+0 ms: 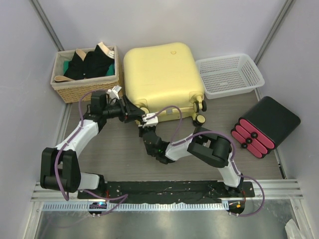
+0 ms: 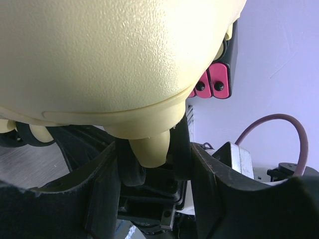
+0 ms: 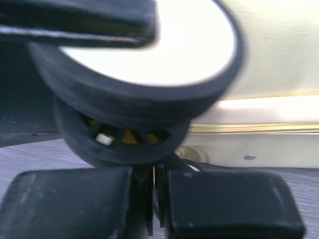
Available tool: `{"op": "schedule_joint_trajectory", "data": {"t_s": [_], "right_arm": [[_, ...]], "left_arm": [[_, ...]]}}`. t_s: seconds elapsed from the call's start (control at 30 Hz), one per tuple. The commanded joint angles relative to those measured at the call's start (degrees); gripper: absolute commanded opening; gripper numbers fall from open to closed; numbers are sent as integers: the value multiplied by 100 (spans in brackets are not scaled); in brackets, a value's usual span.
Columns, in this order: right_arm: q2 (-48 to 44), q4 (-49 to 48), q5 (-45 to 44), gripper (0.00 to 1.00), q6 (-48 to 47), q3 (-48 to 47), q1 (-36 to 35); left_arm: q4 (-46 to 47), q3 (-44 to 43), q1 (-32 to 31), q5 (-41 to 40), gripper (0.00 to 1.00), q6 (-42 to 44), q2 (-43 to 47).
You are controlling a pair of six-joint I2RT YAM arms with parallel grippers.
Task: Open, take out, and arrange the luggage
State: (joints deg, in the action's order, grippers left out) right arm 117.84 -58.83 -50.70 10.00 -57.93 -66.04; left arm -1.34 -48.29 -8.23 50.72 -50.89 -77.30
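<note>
The luggage [image 1: 159,74] is a pale-yellow hard-shell suitcase lying flat and closed at the back centre. My left gripper [image 1: 132,110] is at its near-left corner. In the left wrist view the luggage [image 2: 109,59] fills the top, and the left gripper [image 2: 149,169] straddles a yellow caster leg [image 2: 149,149] with black wheels, its fingers [image 2: 99,189] against both wheels. My right gripper [image 1: 145,128] is just in front of the near edge. In the right wrist view it [image 3: 155,199] is shut under a black wheel [image 3: 119,144], and only thin dark strips show between the pads. The luggage shell [image 3: 279,50] and its zipper seam [image 3: 259,128] show behind.
A wicker basket [image 1: 84,90] of dark clothes stands at the back left. A white plastic basket [image 1: 227,90] stands right of the luggage. A black box with pink-red drawer fronts is at the right, and also shows in the left wrist view [image 2: 209,84]. Walls enclose three sides.
</note>
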Motion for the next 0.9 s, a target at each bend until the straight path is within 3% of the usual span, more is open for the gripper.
{"op": "schedule_joint_trajectory", "data": {"t_s": [0.0, 0.6, 0.87], "right_arm": [[-244, -577, -889, 1, -279, 80, 188], [-938, -490, -1135, 1, -315, 941, 355], [-1325, 240, -889, 1, 204, 1275, 812]], "left_arm": [[926, -75, 190, 333, 0, 291, 294], [486, -119, 515, 87, 0, 642, 417], [320, -136, 656, 26, 0, 773, 461]]}}
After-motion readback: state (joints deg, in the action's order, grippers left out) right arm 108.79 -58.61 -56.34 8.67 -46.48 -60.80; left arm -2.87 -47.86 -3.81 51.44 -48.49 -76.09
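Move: My right fingers are already shut on the zipper pull near the left end of the suitcase's front seam. The blue label on that seam lies about 12 cm to their right and 1 cm farther out; the lower right wheel is some 25 cm to the right, level in reach and 5 cm lower. The upper left wheel, kept in my left grip, is roughly 7 cm straight above them. From my left hand, the zipper pull is about 8 cm below and 1 cm farther out. With my right fingers kept shut on the zipper pull, I drag it to the right along the suitcase's front seam towards the blue label, about 9 cm, gathering speed, with 1 to 2 cm of forward drift late on and the wrist turning some 10 degrees clockwise. Against this my left hand keeps its pinch on the upper left wheel and eases about 2.5 cm to the left. ##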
